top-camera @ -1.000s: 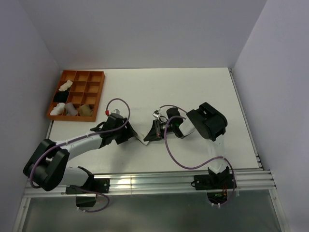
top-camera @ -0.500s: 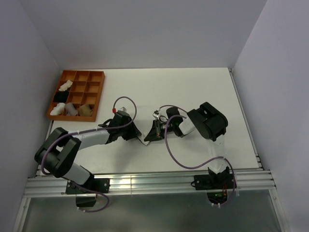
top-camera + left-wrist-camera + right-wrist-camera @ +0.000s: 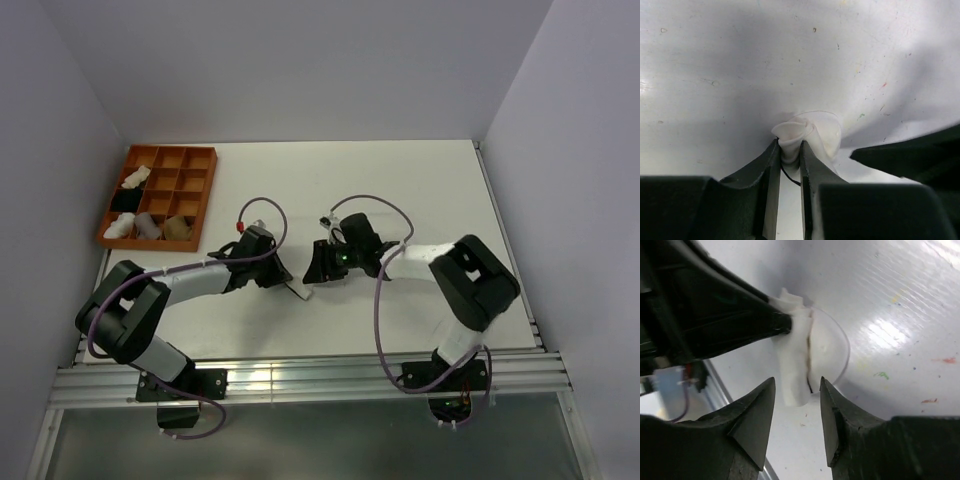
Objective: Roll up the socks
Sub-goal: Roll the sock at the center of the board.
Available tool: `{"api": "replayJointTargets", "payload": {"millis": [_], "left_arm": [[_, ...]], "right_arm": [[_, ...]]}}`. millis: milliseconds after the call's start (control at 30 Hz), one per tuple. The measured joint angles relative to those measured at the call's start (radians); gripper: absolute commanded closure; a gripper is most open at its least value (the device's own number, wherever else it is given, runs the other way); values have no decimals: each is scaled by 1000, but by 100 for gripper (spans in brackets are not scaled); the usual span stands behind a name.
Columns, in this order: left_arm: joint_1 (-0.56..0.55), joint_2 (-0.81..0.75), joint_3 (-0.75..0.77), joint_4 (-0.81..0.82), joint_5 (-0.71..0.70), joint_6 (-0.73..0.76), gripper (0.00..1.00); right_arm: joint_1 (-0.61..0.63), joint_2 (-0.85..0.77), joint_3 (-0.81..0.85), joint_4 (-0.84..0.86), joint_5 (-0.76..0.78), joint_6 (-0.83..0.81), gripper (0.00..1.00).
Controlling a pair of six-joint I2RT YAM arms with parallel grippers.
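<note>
A small white sock [image 3: 810,131] with a thin dark line lies bunched on the white table, between the two arms. My left gripper [image 3: 789,146] is shut on a fold of it, the fabric pinched between both fingers. From above, that gripper [image 3: 284,280] sits just left of the sock [image 3: 301,291]. My right gripper [image 3: 797,382] hovers just short of the sock's [image 3: 796,360] near end, jaws open and nothing between them. In the top view the right gripper [image 3: 316,271] sits close on the sock's right side.
An orange divided tray [image 3: 206,196] stands at the back left, holding rolled bundles in white [image 3: 120,227], grey [image 3: 148,227] and tan [image 3: 180,229], plus a black one. The table's metal front rail [image 3: 300,375] runs below both arms.
My left gripper closed onto the sock. The right gripper opened, and the right arm stretched out with its elbow swinging to the right.
</note>
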Motion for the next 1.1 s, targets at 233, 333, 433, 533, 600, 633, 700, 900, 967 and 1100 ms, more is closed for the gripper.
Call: {"api": "replayJointTargets", "payload": {"millis": [233, 333, 433, 533, 600, 633, 700, 900, 967, 1100], "left_arm": [[-11, 5, 31, -60, -6, 12, 89], [-13, 10, 41, -74, -6, 19, 89], [-13, 14, 46, -79, -6, 19, 89], [-13, 16, 50, -83, -6, 21, 89], [-14, 19, 53, -86, -6, 23, 89], [-14, 19, 55, -89, -6, 23, 89], [-15, 21, 57, -91, -7, 24, 89], [-15, 21, 58, -92, -8, 24, 89], [-15, 21, 58, -92, -10, 24, 89], [-14, 20, 63, -98, -28, 27, 82]], "right_arm": [[225, -177, 0, -109, 430, -173, 49], [335, -196, 0, -114, 582, -238, 49], [419, -190, 0, -120, 696, -295, 50], [463, -166, 4, -124, 777, -334, 52], [484, -137, 16, -130, 821, -355, 53], [495, -117, 25, -131, 840, -364, 53], [512, -77, 40, -132, 871, -381, 55], [540, -11, 68, -128, 964, -427, 66], [545, 8, 81, -129, 1000, -439, 82], [550, 26, 100, -128, 1035, -438, 100]]}}
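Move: Just below the right hand's open fingers lies the loose stretch of the white sock: about 2 cm back, 4 cm to the left and 3 cm down. The sock's rolled end is some 7 cm left of that hand, level fore and aft and 3 cm lower, already pinched by the left hand's fingers. From the left hand, the loose stretch sits roughly 3 cm right, 2 cm back and a couple of centimetres down. Arcing over for a fresh grip, the right hand rises 2–3 cm, moves back and left about 4 cm, then sinks roughly 4 cm beside the left fingers, edging forward at the end. The wrist swings nearly 60 degrees on the way, so the fingers point forward-left and down instead of mostly left; half open until low, they shut and pinch the loose sock. The left hand keeps its pinch. ##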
